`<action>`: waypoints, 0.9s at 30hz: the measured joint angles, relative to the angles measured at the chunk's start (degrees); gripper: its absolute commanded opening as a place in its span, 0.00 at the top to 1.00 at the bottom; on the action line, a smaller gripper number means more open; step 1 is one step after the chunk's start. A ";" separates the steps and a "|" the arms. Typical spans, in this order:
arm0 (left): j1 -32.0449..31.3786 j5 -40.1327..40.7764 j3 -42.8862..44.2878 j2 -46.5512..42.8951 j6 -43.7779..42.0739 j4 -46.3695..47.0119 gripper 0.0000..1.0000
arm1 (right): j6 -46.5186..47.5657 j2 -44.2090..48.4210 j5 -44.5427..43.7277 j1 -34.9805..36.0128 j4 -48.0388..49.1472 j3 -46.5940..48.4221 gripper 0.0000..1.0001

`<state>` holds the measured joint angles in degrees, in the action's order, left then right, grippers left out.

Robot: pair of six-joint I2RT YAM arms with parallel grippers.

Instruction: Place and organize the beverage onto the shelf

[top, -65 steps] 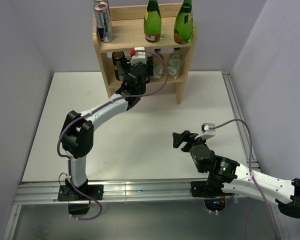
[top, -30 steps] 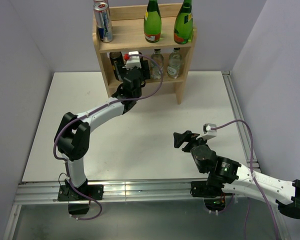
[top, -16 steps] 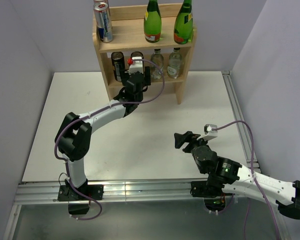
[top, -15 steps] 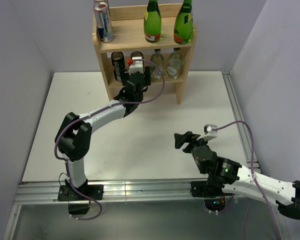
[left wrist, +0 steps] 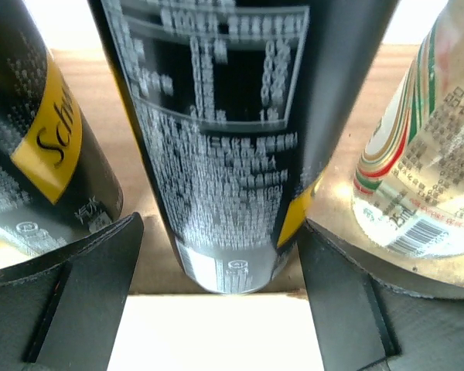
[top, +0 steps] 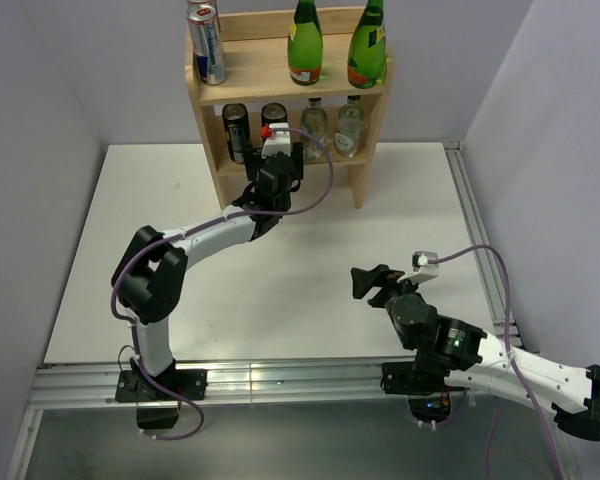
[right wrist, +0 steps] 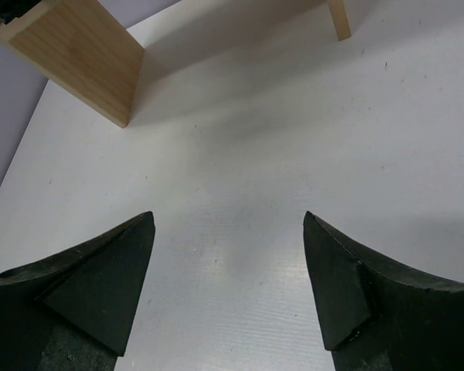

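The shelf (top: 285, 68) stands at the table's far edge. Its top tier holds two silver-blue cans (top: 209, 45) and two green bottles (top: 304, 42). The lower tier holds two black cans (top: 237, 122) and two clear bottles (top: 349, 122). My left gripper (top: 278, 152) is open just in front of the lower tier. In the left wrist view its fingers (left wrist: 93, 263) stand either side of the second black can (left wrist: 224, 139), which stands on the shelf board (left wrist: 151, 267). My right gripper (top: 361, 283) is open and empty over the table, as the right wrist view (right wrist: 228, 220) shows.
In the left wrist view a black and yellow can (left wrist: 39, 147) stands left of the middle can and a clear bottle (left wrist: 417, 170) right of it. The shelf's side panel (right wrist: 77, 62) shows far ahead of the right gripper. Grey walls enclose the white table (top: 280, 290).
My left gripper stayed open by the second black can and moved down a little. The right arm barely moved.
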<state>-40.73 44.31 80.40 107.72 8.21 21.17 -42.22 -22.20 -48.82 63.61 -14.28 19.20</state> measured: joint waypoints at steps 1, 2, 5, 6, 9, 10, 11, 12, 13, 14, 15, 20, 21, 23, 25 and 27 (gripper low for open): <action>-0.22 0.39 -0.39 0.00 0.02 0.35 0.13 | -0.13 0.11 0.00 0.00 -0.13 -0.04 0.16; -0.39 0.74 -0.55 0.00 0.02 0.52 0.13 | -0.17 0.24 0.00 0.00 -0.37 -0.04 0.16; -0.79 1.62 -0.98 -0.17 0.04 0.87 0.12 | -0.39 0.81 0.02 0.00 -0.79 -0.11 0.16; -0.90 1.88 -1.36 -0.42 0.09 1.14 0.12 | -0.46 1.16 0.02 0.00 -0.90 -0.28 0.16; -1.09 2.25 -2.82 -1.49 0.20 1.53 0.12 | -0.79 2.05 0.04 0.00 -1.29 -1.01 0.16; -1.14 2.34 -3.37 -1.90 0.24 1.57 0.13 | -0.87 2.21 0.07 0.00 -1.49 -1.16 0.16; -1.16 2.34 -3.93 -2.32 0.33 1.68 0.13 | -1.01 2.29 0.09 0.00 -1.57 -1.27 0.16; -1.22 2.34 -4.39 -2.71 0.48 1.75 0.13 | -1.05 2.32 0.09 0.00 -1.64 -1.33 0.16; -1.31 2.40 -5.01 -3.21 0.52 1.73 0.13 | -1.20 2.32 0.13 0.00 -1.64 -1.42 0.16; -1.40 2.47 -5.68 -3.76 0.66 1.86 0.13 | -1.29 2.34 0.17 0.00 -1.64 -1.55 0.16; -1.51 2.54 -6.32 -4.26 0.83 1.90 0.13 | -1.40 2.34 0.20 0.00 -1.68 -1.66 0.17; -2.01 2.67 -11.80 -8.81 2.73 1.55 0.13 | -1.49 2.14 0.24 0.00 -1.73 -1.75 0.16; -2.10 2.69 -13.31 -9.81 3.34 1.40 0.13 | -1.51 2.01 0.26 0.00 -1.70 -1.77 0.17; -2.34 2.71 -16.00 -11.32 4.35 0.92 0.13 | -1.62 1.77 0.31 0.00 -1.62 -1.92 0.17; -2.73 2.69 -18.43 -12.35 5.22 0.35 0.13 | -1.64 1.36 0.35 0.00 -1.62 -1.99 0.17; -3.17 2.71 -19.82 -12.66 5.92 0.09 0.14 | -1.64 0.92 0.37 0.02 -1.60 -1.99 0.17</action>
<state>-43.90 47.03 60.58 95.07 14.13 21.26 -43.86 -21.28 -48.45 63.64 -15.88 17.21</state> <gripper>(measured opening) 0.867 0.833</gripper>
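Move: The black can, already standing on the lower shelf, is right at the left hand's open fingers, its middle about 3 cm ahead and 3 cm higher. A second black can stands level with it about 9 cm to its left; a clear bottle is roughly 10 cm to its right, with another clear bottle some 18 cm to its right. From the right hand, the black can lies about 31 cm ahead, 26 cm left and 10 cm higher. With its fingers wide open on either side of the black can and no longer gripping, the left hand backs out of the lower shelf, creeping at first and then quicker, about 7 cm towards its own base. It drifts some 3 cm left and, late on, sinks about 4 cm, the fingers tipping slightly downward and staying open. ##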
